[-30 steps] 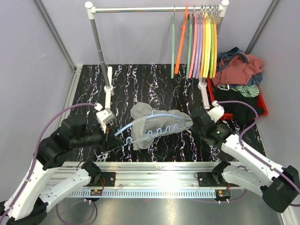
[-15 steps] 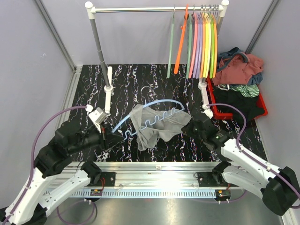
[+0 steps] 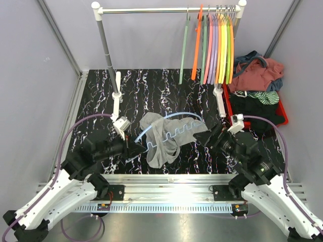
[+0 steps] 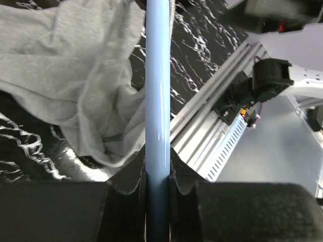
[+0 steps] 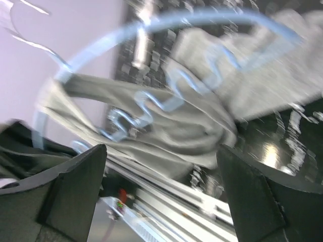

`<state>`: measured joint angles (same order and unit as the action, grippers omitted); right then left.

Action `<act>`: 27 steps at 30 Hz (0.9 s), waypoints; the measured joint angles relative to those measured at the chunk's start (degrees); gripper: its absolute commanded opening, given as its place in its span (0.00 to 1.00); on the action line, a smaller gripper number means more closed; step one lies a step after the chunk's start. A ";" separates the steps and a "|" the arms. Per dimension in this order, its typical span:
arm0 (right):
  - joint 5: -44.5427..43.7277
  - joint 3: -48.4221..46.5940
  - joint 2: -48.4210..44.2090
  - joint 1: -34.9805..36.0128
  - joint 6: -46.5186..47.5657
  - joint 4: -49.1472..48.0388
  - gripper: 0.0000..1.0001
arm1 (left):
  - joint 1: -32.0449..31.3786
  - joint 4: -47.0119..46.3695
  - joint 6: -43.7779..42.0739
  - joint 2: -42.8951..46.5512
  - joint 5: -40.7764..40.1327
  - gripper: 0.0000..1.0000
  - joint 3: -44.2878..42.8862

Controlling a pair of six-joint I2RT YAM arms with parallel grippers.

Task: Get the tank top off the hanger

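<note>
A grey tank top is draped over a light blue hanger lifted above the black marbled table. My left gripper is shut on the hanger's left end. In the left wrist view the blue bar runs straight up between the jaws of that gripper, with the cloth bunched to its left. My right gripper stands open just right of the garment, holding nothing. In the blurred right wrist view this gripper has wide-apart fingers, and beyond them lie the tank top and hanger.
A clothes rail at the back carries several coloured hangers. A red bin heaped with clothes sits at the right. White rack posts stand on the table. An aluminium rail runs along the near edge.
The right gripper has opened, let go of the tank top's right edge and drawn back. The left gripper has carried the hanger rightward. The cloth has slumped toward the hanger's left.
</note>
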<state>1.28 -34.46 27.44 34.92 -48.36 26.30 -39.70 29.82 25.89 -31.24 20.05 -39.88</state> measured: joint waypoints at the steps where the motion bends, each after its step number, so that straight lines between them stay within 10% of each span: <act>1: 0.02 0.11 -0.63 0.00 -0.35 -1.57 0.95 | -0.85 -0.74 0.24 0.02 0.04 0.00 0.66; 12: 6.54 0.09 15.50 -0.07 -1.77 -24.83 0.91 | -7.87 -7.80 2.67 0.02 -0.22 0.00 3.34; 27: -3.56 8.07 8.61 -0.04 -20.70 -35.10 0.74 | -14.03 -14.10 4.15 1.29 -6.32 0.00 8.02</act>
<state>-2.28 -26.39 36.05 34.87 -69.06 -8.80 -53.74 15.73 30.04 -29.95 13.74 -31.86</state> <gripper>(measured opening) 0.776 0.145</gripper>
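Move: The right hand, wide open and empty, has the right end of the light blue hanger about 5 cm ahead, 1 cm to its left and some 2 cm above. The tank top's bunched middle is roughly 18 cm to this hand's left, 2 cm back and 6 cm lower; the rack's right foot stands about 14 cm ahead, 8 cm right and 20 cm below. From the left hand, which already holds the hanger's near end, that right end is some 11 cm ahead, 26 cm right and 2 cm higher. The right hand climbs and reaches forward about 5 cm each, swinging left on the way and then easing back to finish some 3 cm left, and brings its fingers up around the hanger's right arm; its wrist rolls left side up by nearly 30 degrees while the wide-open fingers only start to narrow. The left hand keeps its pinch on the hanger's near end and carries it some 4 cm to the right and a little back, feeding it towards the other gripper with a slight clockwise turn. ##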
